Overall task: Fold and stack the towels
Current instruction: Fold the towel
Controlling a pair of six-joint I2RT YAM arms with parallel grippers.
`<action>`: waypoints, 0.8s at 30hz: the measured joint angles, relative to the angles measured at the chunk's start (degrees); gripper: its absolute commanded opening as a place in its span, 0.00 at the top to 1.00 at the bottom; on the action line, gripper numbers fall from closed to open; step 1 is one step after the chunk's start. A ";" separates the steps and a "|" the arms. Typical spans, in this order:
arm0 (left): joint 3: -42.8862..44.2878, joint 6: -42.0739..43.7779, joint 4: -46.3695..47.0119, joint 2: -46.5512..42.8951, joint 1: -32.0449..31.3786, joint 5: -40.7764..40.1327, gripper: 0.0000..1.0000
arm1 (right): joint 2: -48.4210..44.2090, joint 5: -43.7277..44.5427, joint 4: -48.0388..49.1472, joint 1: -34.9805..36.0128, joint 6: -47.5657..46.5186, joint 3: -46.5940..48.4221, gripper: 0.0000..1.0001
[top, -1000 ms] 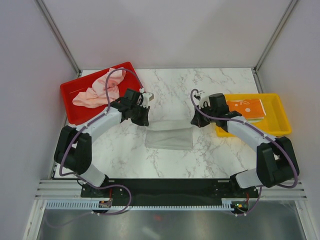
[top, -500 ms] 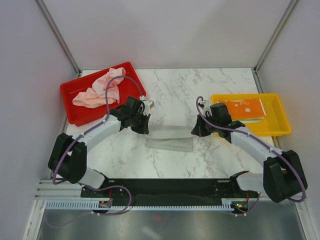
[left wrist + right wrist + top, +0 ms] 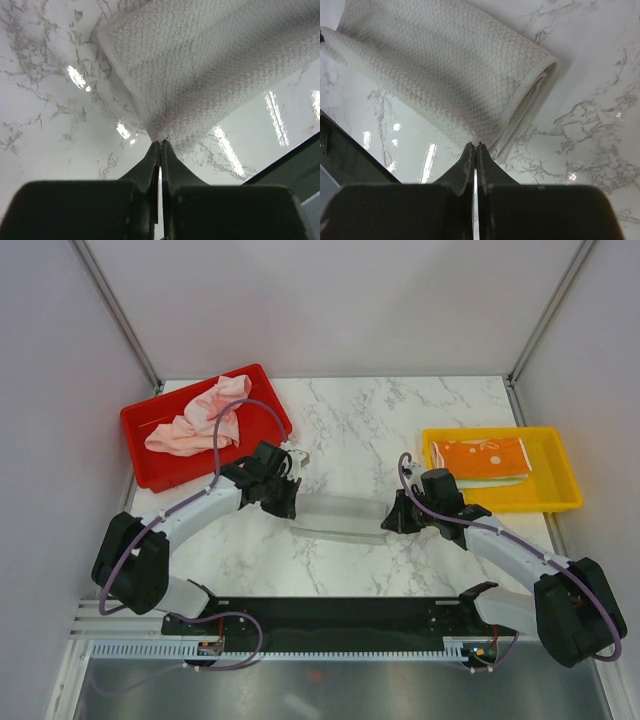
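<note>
A grey-white towel (image 3: 340,516) lies folded over on the marble table (image 3: 360,420) between my two arms. My left gripper (image 3: 290,506) is shut on the grey-white towel (image 3: 200,70) at its left end, the cloth pinched at the fingertips. At the right end, my right gripper (image 3: 392,522) is shut on the same grey-white towel (image 3: 445,75), whose folded layers show there. A pink towel (image 3: 195,420) lies crumpled in the red tray (image 3: 145,465). A folded orange-print towel (image 3: 480,456) rests in the yellow tray (image 3: 560,495).
The red tray stands at the back left and the yellow tray at the right. The black base plate (image 3: 340,615) runs along the table's near edge, in front of the towel. Grey walls close in both sides.
Both grippers have moved toward the near edge, drawing the held edge of the grey-white towel over itself. The towel now looks narrower front to back.
</note>
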 measured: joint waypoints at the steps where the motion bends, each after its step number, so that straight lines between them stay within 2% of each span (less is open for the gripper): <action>1: -0.31 -0.02 -0.24 0.00 -0.26 -0.26 0.98 | -0.17 0.11 0.46 0.42 0.61 -0.68 1.00; 4: -0.83 -0.15 -1.68 0.79 -1.53 -0.81 0.98 | -0.22 0.28 1.66 1.27 1.90 -2.25 1.00; 7: -0.90 -0.44 -2.64 2.08 -2.25 -0.81 0.98 | -0.22 0.85 2.23 1.40 2.95 -3.15 0.94; 9: -0.90 -0.74 -2.80 2.78 -2.34 -0.81 0.93 | -0.26 1.29 2.45 1.49 3.26 -3.34 0.92; 10: -0.90 -0.83 -2.84 3.08 -2.34 -0.81 0.88 | -0.28 1.53 2.51 1.60 3.34 -3.43 0.91; 11: -0.90 -0.96 -2.95 3.43 -2.36 -0.81 0.72 | -0.28 1.57 2.49 1.66 3.39 -3.48 0.84; 12: -0.90 -1.16 -3.19 3.85 -2.38 -1.03 0.66 | -0.31 1.66 2.43 1.73 3.54 -3.48 0.78; 13: -0.87 -1.46 -3.69 4.15 -2.47 -1.51 0.63 | -0.37 2.01 2.03 1.70 3.74 -3.45 0.68; 14: -0.87 -1.75 -4.57 4.44 -2.51 -2.27 0.59 | -0.52 2.40 1.49 1.70 3.98 -3.45 0.65; 17: -0.07 -2.60 -8.31 4.59 -2.84 -5.49 0.53 | -2.14 3.91 -2.91 1.70 4.11 -2.71 0.57; 20: 3.39 -4.46 -11.72 4.33 -3.06 -8.35 0.52 | -4.44 5.22 -7.78 1.70 4.35 0.09 0.54; 24: 6.25 -9.22 -8.39 1.60 -3.50 -6.32 0.52 | -4.74 4.87 -8.90 1.70 5.68 4.22 0.54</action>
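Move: Each hand holds an upper corner of the grey towel, with the lower layer's near edge as the goal: its left corner lies about 3 cm back from the left hand and 4 cm below, its right corner some 2 cm back from the right hand and 3 cm below. The fold's middle is about 5 cm ahead and 13 cm right of the left hand. The red bin stands about 22 cm ahead and 20 cm left of that hand; the yellow bin is roughly 15 cm ahead and 28 cm right of the right hand. Still pinching the upper layer's two corners, both hands draw back and down together, about 3 cm each way for the left and some 2 cm for the right, to bring the towel's free edge onto the near edge of the lower layer. Low over the table both grippers open to nearly half and let go, the left one also swinging about 2 cm left and tilting some 10 degrees, then both lift some 5 cm while easing forward over the towel, the left coming back to the right. ##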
